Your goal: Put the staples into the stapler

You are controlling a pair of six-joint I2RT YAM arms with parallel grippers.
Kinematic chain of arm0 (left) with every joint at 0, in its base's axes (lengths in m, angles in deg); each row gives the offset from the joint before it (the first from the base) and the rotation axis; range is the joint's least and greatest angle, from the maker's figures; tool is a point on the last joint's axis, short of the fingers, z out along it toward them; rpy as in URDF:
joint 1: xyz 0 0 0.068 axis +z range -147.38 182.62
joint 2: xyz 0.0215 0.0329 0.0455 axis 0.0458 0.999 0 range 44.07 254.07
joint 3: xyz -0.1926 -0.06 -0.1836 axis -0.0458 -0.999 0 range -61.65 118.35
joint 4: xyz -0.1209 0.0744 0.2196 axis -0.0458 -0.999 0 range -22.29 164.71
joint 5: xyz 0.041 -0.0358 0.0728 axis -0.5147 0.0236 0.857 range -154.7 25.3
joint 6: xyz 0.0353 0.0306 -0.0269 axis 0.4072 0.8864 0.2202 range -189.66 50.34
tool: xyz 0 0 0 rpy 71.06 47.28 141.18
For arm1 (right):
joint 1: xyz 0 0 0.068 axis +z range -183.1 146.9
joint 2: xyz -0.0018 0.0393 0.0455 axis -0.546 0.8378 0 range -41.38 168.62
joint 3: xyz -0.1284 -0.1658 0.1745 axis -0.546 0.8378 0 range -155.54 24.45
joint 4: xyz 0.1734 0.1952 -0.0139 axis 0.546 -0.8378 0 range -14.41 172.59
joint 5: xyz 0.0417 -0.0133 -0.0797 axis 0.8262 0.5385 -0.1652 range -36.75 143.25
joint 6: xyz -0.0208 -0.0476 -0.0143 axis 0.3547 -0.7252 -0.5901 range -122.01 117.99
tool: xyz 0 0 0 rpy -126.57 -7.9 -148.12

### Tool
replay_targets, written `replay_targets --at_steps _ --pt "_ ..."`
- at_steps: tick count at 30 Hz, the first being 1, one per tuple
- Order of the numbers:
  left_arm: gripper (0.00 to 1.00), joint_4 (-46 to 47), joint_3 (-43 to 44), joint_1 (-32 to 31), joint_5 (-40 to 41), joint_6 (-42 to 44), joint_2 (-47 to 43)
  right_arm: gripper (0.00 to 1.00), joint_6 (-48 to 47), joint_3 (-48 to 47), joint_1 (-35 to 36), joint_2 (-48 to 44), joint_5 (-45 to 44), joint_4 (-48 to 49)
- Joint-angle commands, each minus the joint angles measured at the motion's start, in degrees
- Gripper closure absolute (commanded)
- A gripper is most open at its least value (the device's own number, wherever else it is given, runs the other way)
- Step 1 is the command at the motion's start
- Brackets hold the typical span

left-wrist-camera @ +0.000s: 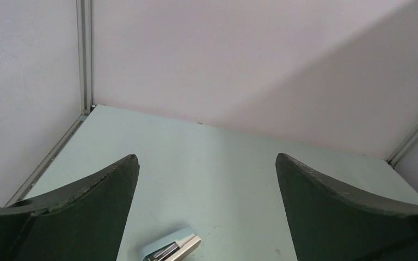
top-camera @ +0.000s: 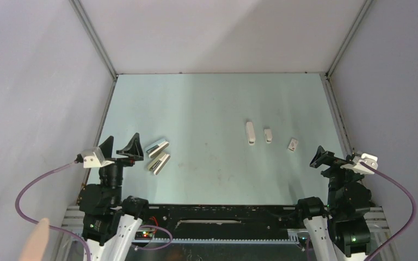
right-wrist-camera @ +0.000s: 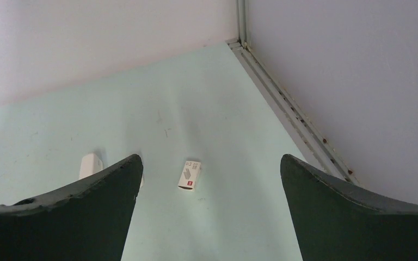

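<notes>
The stapler [top-camera: 159, 162] is light blue and white and lies beside a beige and white one on the left of the table; one end of it [left-wrist-camera: 172, 249] shows low in the left wrist view. My left gripper [top-camera: 123, 139] [left-wrist-camera: 207, 157] hovers open just left of it, nothing between the fingers. The staples [top-camera: 293, 144] [right-wrist-camera: 190, 174] are a small flat whitish pack with grey print and a red mark, lying at the right. My right gripper [top-camera: 339, 158] [right-wrist-camera: 211, 157] stands open near the right wall, short of the staples.
A long white piece [top-camera: 250, 133] [right-wrist-camera: 91, 165] and a small white stapler [top-camera: 268, 135] lie left of the staples. White walls with metal rails [right-wrist-camera: 291, 111] close in the table. A pale skin-coloured shape [top-camera: 35, 243] shows at the bottom left corner.
</notes>
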State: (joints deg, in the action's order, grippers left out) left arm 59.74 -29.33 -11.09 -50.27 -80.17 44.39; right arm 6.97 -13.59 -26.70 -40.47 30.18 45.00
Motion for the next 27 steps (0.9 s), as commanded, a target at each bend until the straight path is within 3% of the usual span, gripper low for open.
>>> replay_targets --at_steps 1,9,15,22,27 --pt "0.0 -0.1 1.4 -1.5 2.5 -0.6 -4.3 0.0 -1.1 -1.5 -0.3 -3.7 0.0 1.8" --pt "0.0 -1.5 1.4 -3.8 5.7 -0.6 -9.3 0.0 -1.7 -8.6 -0.3 11.2 1.3 -1.6" --pt "0.0 -2.6 1.5 -7.6 8.3 -0.3 -10.8 0.0 3.3 -16.2 -0.3 24.8 5.3 -7.9" --pt "0.01 -3.1 1.5 -10.6 9.7 0.0 -11.8 0.0 13.1 -26.7 -1.1 49.0 11.2 -18.0" --pt "0.0 -2.9 1.2 -12.4 10.8 0.9 -11.9 0.0 17.5 -27.0 -1.9 63.1 17.4 -15.7"
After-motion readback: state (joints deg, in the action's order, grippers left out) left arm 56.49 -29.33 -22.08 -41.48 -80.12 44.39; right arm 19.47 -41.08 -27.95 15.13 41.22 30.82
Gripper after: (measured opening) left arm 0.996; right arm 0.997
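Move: The staple box lies about 14 cm ahead of the empty right hand, some 2 cm to its left and roughly 26 cm below. The small white stapler stands about 12 cm to the left of the box and 4 cm farther out; the long white stapler is 20 cm to the left of the box and 6 cm farther out. From the left hand the box is about 11 cm ahead, 68 cm to the right and 32 cm below. Towards the staple box, the open right hand swings about 10 cm forward and some 5 cm left. It first lifts a couple of centimetres, then sinks with growing speed to end a little below its starting height. The fingers tip down by about 40 degrees and stay wide open, touching nothing. ##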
